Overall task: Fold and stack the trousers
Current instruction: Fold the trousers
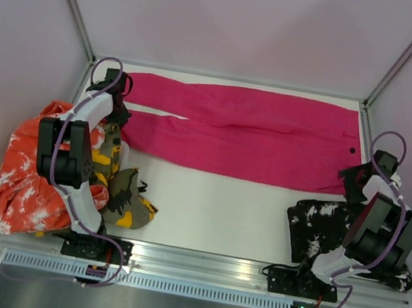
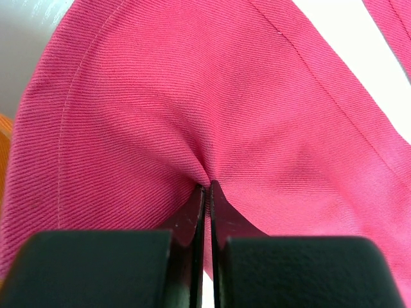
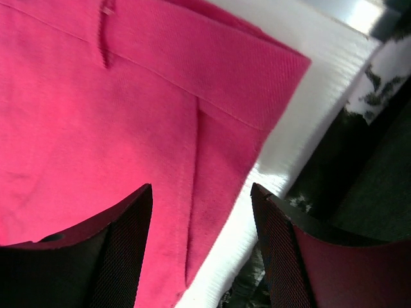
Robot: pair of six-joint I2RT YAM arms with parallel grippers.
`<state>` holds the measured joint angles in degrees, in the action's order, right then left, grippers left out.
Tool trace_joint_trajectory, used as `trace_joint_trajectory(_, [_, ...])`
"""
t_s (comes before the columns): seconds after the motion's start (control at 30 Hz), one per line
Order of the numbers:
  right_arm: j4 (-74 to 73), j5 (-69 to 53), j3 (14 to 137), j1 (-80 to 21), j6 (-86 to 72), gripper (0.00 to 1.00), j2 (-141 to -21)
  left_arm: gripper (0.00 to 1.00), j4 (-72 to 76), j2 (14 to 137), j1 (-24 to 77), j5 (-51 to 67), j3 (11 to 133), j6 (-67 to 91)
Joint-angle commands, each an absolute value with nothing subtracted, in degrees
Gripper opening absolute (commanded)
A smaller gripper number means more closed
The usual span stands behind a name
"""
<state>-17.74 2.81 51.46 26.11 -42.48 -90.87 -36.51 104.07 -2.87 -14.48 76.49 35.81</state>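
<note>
The magenta-pink trousers (image 1: 242, 132) lie spread across the back of the white table (image 1: 219, 212), legs to the left and waist to the right. My left gripper (image 1: 120, 119) is at the leg ends. In the left wrist view it (image 2: 207, 187) is shut on a pinched fold of the pink cloth (image 2: 192, 96). My right gripper (image 1: 349, 179) hovers at the waist's near corner. Its jaws (image 3: 200, 187) stand open over the pink waistband edge (image 3: 96, 115) with nothing between them.
Orange-white mottled trousers (image 1: 26, 178) are heaped at the left edge, with a camouflage pair (image 1: 126, 200) beside them. Black trousers with white splatters (image 1: 321, 226) lie at the near right, under the right arm. Grey walls and metal posts enclose the table.
</note>
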Motion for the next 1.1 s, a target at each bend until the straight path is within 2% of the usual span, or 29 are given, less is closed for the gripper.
trace_joint_trajectory(0.0, [-17.05,2.72,50.1,26.37,-44.03,0.7,-90.79,0.02,-34.72,101.43,-3.25,-13.97,75.85,33.66])
trace_joint_trajectory(0.23, [-15.74,4.83,49.22,26.37,-43.51,0.66,-94.3,0.02,-34.28,101.51,-3.25,-14.33,74.71,33.31])
trace_joint_trajectory(0.3, [-14.86,4.4,49.48,26.37,-42.81,0.42,-95.62,0.02,-34.1,101.43,-3.34,-14.41,74.79,33.05])
trace_joint_trajectory(0.33, [-14.07,4.05,49.66,26.37,-42.72,0.15,-96.06,0.02,-33.93,101.43,-3.34,-14.41,74.97,32.7])
trace_joint_trajectory(0.4, [-13.54,3.25,50.1,26.37,-42.45,0.01,-96.33,0.02,-33.92,100.99,-3.25,-14.68,75.76,31.12])
trace_joint_trajectory(0.63, [-16.78,2.72,55.53,26.28,-41.93,0.0,-91.85,0.02,-34.19,98.35,-3.34,-19.16,80.68,25.14])
trace_joint_trajectory(0.8, [-19.6,2.55,61.51,26.19,-40.26,0.0,-89.91,0.02,-37.96,100.1,-3.34,-22.5,88.58,22.59])
trace_joint_trajectory(1.07, [-21.27,2.2,75.75,22.68,-36.39,0.0,-96.49,0.02,-38.41,106.33,-3.34,-24.17,101.5,17.76])
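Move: My open right hand is over the trousers' near edge by the waist end; the spot to pinch is about 3 cm below and 1 cm back. The button is some 11 cm ahead and 4 cm right, and the black-and-white cloth about 16 cm straight back. My left hand already holds the near leg's hem; the far leg's end lies about 10 cm ahead, level sideways, 6 cm down. The camouflage cloth is 13 cm straight behind it. I sink my right hand about 3 cm, shut its fingers on the near edge just in from the waist corner, then speed it up and forward, some 12 cm up from its lowest point and 8 cm out. Once that pinch is made, my left hand, still gripping the hem, rises about 11 cm and goes 6 cm forward towards the far leg, its fingertips tilting outward. ##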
